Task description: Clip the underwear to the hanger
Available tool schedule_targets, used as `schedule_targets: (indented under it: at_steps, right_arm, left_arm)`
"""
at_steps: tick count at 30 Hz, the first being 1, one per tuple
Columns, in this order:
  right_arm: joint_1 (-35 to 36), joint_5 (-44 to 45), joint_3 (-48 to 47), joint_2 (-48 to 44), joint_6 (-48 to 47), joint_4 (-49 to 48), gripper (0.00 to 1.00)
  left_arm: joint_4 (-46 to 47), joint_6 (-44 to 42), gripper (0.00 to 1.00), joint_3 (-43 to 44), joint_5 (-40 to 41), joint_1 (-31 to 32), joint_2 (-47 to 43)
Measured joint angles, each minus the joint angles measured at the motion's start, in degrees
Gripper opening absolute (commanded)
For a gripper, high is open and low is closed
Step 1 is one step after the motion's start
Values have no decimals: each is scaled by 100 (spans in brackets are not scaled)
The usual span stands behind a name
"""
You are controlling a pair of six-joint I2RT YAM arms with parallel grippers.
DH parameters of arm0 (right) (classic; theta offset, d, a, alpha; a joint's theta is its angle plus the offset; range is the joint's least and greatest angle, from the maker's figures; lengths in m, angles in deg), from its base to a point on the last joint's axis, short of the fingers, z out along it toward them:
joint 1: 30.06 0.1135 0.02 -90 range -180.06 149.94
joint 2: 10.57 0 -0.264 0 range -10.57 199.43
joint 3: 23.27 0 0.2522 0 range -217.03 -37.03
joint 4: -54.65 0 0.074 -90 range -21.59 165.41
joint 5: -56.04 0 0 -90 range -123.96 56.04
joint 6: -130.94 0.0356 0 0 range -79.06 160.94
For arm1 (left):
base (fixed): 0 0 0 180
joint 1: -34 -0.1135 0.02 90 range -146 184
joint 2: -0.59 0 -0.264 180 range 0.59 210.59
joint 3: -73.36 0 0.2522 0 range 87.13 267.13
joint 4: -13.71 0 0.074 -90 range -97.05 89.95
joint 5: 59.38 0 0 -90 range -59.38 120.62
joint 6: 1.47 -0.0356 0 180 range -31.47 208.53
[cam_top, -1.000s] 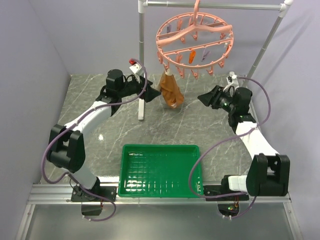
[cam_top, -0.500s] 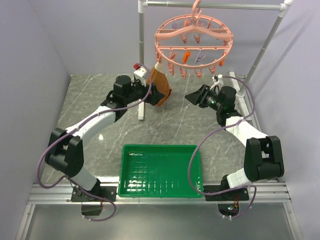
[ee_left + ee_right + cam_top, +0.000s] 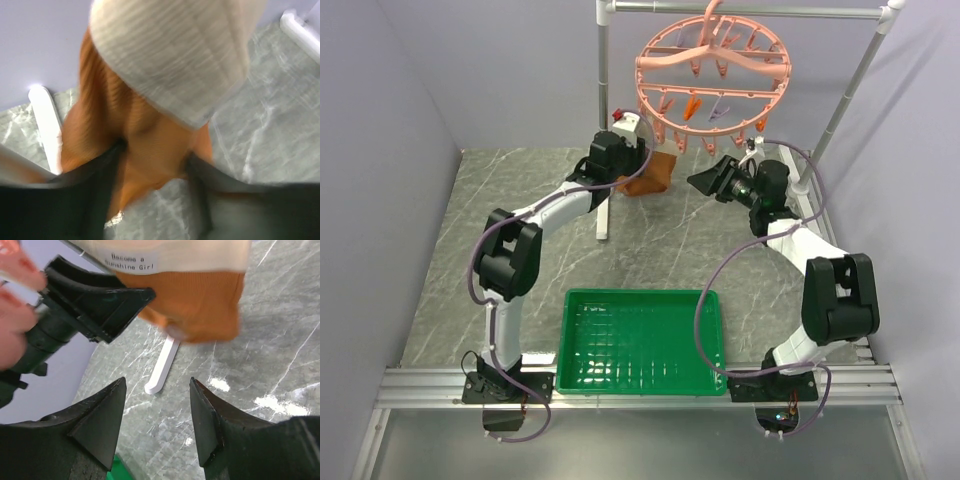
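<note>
The rust-orange underwear (image 3: 656, 172) hangs bunched under the near left rim of the salmon-pink hanger (image 3: 712, 65), which hangs by its hook from the rack's top bar. My left gripper (image 3: 636, 166) is closing on the underwear. In the left wrist view orange fabric (image 3: 150, 140) fills the gap of the left gripper (image 3: 155, 156), with the cream waistband (image 3: 170, 55) above. My right gripper (image 3: 705, 181) stands open just right of the underwear, nothing between its fingers. The right wrist view shows the right gripper (image 3: 157, 385) below the underwear (image 3: 200, 305), with the left gripper (image 3: 95, 305) beside it.
The grey metal rack's left post (image 3: 605, 100) stands just behind my left gripper, its white foot (image 3: 604, 215) lying on the marble table. The right post (image 3: 850, 90) slants behind my right arm. A green tray (image 3: 640, 340) lies at the near middle.
My left arm swung right and down to the hanging underwear, and its fingers closed in on it. The underwear rose and bunched up. My right gripper moved left, closer to it.
</note>
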Motion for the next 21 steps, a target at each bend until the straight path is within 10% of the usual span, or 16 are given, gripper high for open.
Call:
schedule_targets:
  at_steps: [4,21]
  right_arm:
    - [-68,-79,-72,186,61,-81,61]
    - [-568,-1220,-984,1541,973,-745,96]
  left_arm:
    - [-90,-74,2,31,-31,-15,94]
    - [-20,302,0,-295,-2962,-837,-393]
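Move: The hanging underwear is right at the left hand, its edge already between the open fingers; the middle is about 3 cm ahead, 3 cm to the right and 2 cm below. The hanger's nearest clips are some 3 cm ahead, 3 cm right and 6 cm above, and the rack's left post is about 4 cm ahead and 9 cm left. From the right hand, the underwear is roughly 4 cm ahead, 9 cm left and level; the hanger's front clips are around 4 cm ahead, 3 cm right and 8 cm above. The left hand shuts its fingers fully and pinches the orange cloth beside the pale waistband, dipping about 1 cm as it does so, then draws the cloth back some 3 cm, up and a little to the left, away from the right hand, while turning about 20 degrees clockwise. Meanwhile the empty right hand reaches about 4.5 cm forward below the hanger's front clips, drifting slightly right and sinking a couple of centimetres, rolls its left side up about 10 degrees and spreads its fingers from half-open to nearly full width. ##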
